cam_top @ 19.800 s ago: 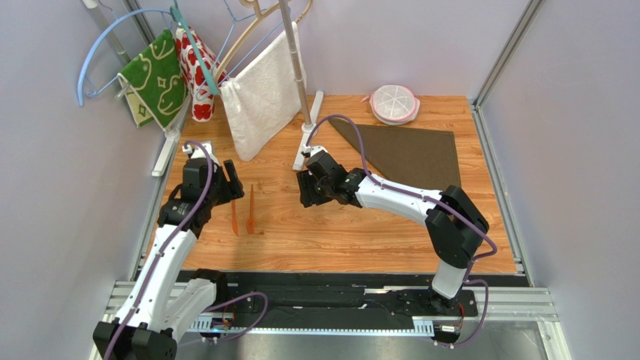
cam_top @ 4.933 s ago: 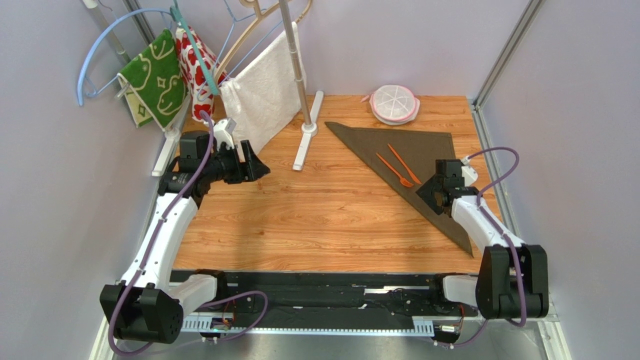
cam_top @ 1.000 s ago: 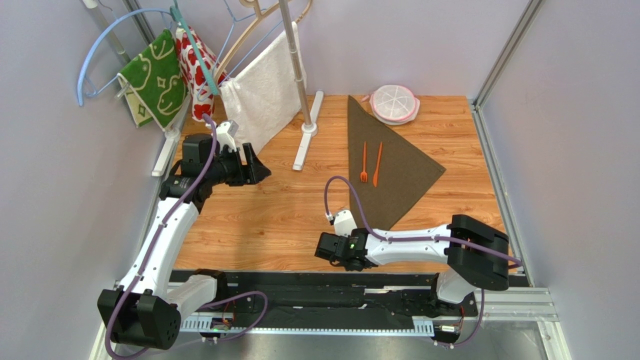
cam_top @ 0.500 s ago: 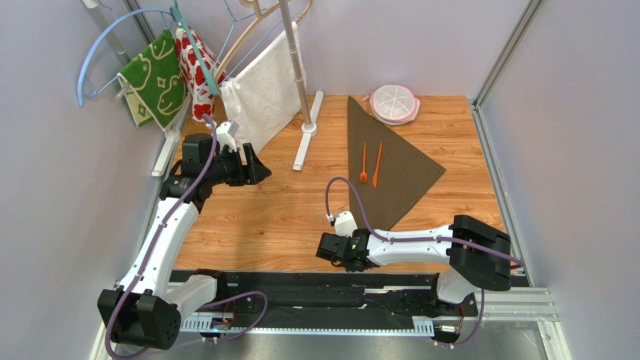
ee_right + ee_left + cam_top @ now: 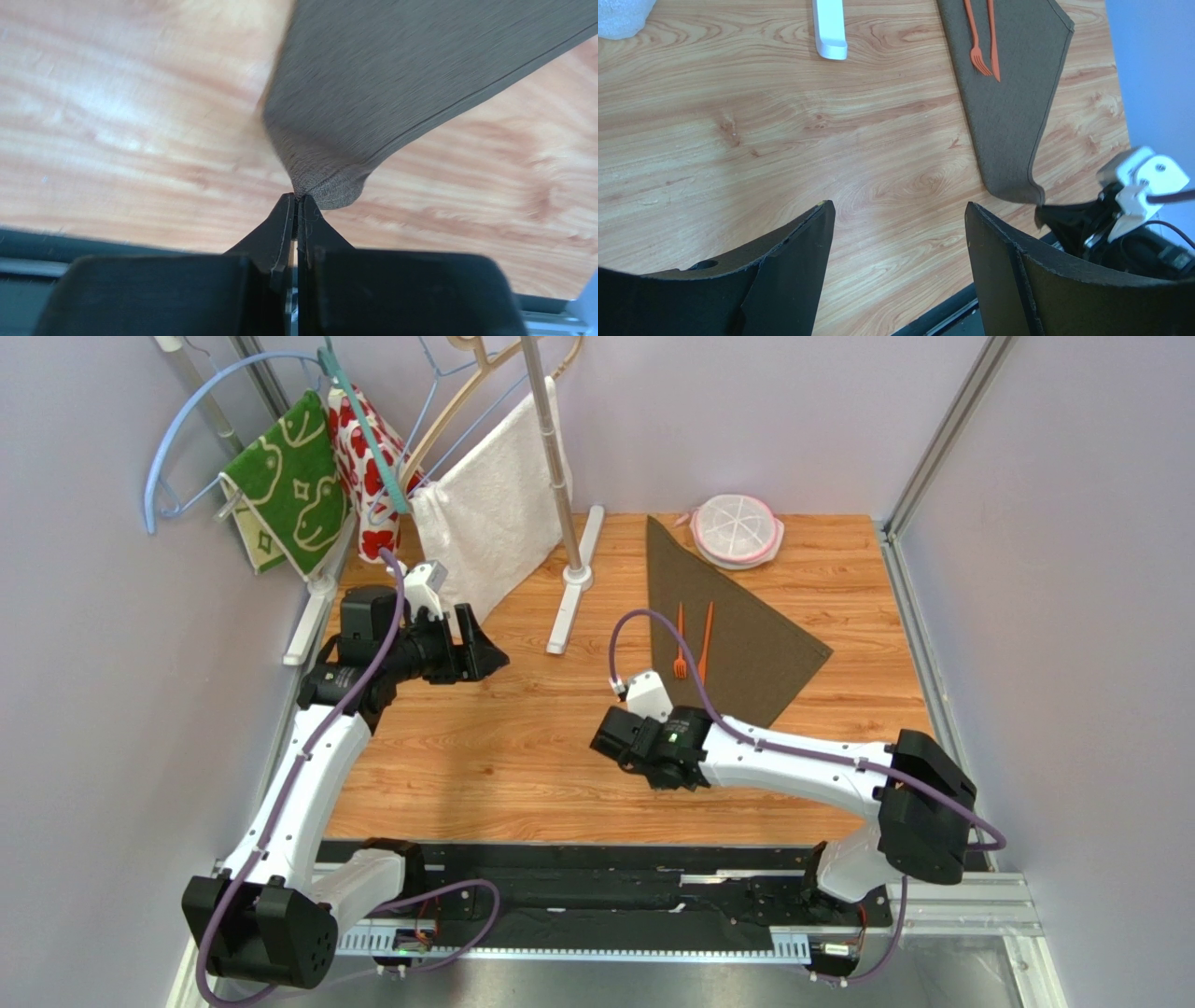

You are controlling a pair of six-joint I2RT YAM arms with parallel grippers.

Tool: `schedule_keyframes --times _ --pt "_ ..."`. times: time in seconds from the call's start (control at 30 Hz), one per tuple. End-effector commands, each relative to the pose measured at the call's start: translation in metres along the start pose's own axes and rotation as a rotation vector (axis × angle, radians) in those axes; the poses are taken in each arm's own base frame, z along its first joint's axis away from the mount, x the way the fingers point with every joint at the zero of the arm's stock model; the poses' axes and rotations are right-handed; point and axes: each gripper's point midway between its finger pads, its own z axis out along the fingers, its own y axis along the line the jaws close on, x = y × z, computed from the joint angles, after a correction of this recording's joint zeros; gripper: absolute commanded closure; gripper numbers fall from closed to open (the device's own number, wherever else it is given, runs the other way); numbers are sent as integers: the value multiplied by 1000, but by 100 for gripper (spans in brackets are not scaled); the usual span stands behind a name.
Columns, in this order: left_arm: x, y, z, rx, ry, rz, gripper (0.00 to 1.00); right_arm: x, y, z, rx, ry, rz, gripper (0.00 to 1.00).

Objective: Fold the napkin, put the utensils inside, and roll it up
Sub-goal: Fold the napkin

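The dark brown napkin (image 5: 751, 637) lies as a triangle at the back right of the table, also in the left wrist view (image 5: 1011, 105). Two orange utensils, a fork (image 5: 679, 647) and a second piece (image 5: 704, 637), lie side by side on it; fork (image 5: 975, 42). My right gripper (image 5: 296, 203) is shut on the napkin's (image 5: 421, 70) near corner, which is bunched and lifted off the wood. Seen from above, this gripper (image 5: 648, 742) hides the corner. My left gripper (image 5: 899, 206) is open and holds nothing, hovering at the left back (image 5: 470, 647).
A rack's white foot (image 5: 575, 588) stands mid-back, with a white towel (image 5: 491, 511), a green cloth (image 5: 295, 476) and a red-patterned cloth (image 5: 368, 469) hanging at the back left. A pink-rimmed round dish (image 5: 737, 529) sits behind the napkin. A black rail (image 5: 631, 875) runs along the near edge.
My right gripper has shut on the napkin's near corner and carried it up and away from the near edge, toward the utensils. The left arm has moved sideways and risen a little.
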Motion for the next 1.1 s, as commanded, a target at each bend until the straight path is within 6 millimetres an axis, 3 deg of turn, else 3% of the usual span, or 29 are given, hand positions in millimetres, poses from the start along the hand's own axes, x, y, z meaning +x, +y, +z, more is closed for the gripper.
schedule_keyframes --times 0.0,0.23,0.3,0.33,0.4,0.43,0.53,0.57,0.63,0.67,0.87,1.07 --pt "-5 -9 -3 34 -18 21 23 -47 -33 0 91 -104 -30 100" --pt "-4 -11 -1 50 -9 19 23 -120 -61 29 142 -209 29 100" --pt "-3 -11 -2 52 -8 18 23 -133 -64 41 161 -210 -5 100" --pt "-3 -11 -1 52 -6 17 23 -150 -68 43 167 -241 21 100" --pt "-3 -11 -1 56 -4 17 23 -160 -71 58 193 -232 7 100" --pt "-3 -11 0 55 -2 16 23 -177 -77 60 200 -255 17 100" --pt "-2 -11 1 58 5 12 23 -195 -84 79 225 -254 -9 100" --pt "-1 -11 2 60 9 9 23 -210 -86 79 233 -274 -2 100" --pt "-1 -10 3 60 14 8 23 -217 -91 95 252 -259 -13 100" --pt "0 -10 4 59 20 5 23 -232 -94 92 254 -281 -16 100" --pt "3 -6 8 53 36 -4 23 -255 -106 114 289 -280 -60 100" --pt "4 -4 12 55 55 -19 23 -279 -119 117 314 -308 -55 100"
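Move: The shut right fingers already hold the napkin's near corner just above the table. The fork lying on the napkin is about 28 cm ahead of this hand, 3 cm to its right and 8 cm below; the knife lies level with the fork, 4 cm farther right. The pink round lid sits some 48 cm ahead and 14 cm right. From the idle left hand, the fork is roughly 16 cm ahead, 27 cm right and 21 cm down. Keeping its pinch on the napkin's near corner, the right hand sweeps forward about 29 cm towards the utensils, slowing near the end, and climbs only some 3 cm, mostly early on, so that the corner is drawn over the cloth rather than lifted high. On the way the wrist tilts so the fingers point farther forward, by nearly 20 degrees, and they stay shut with the corner still held in the air over the fork and knife. ##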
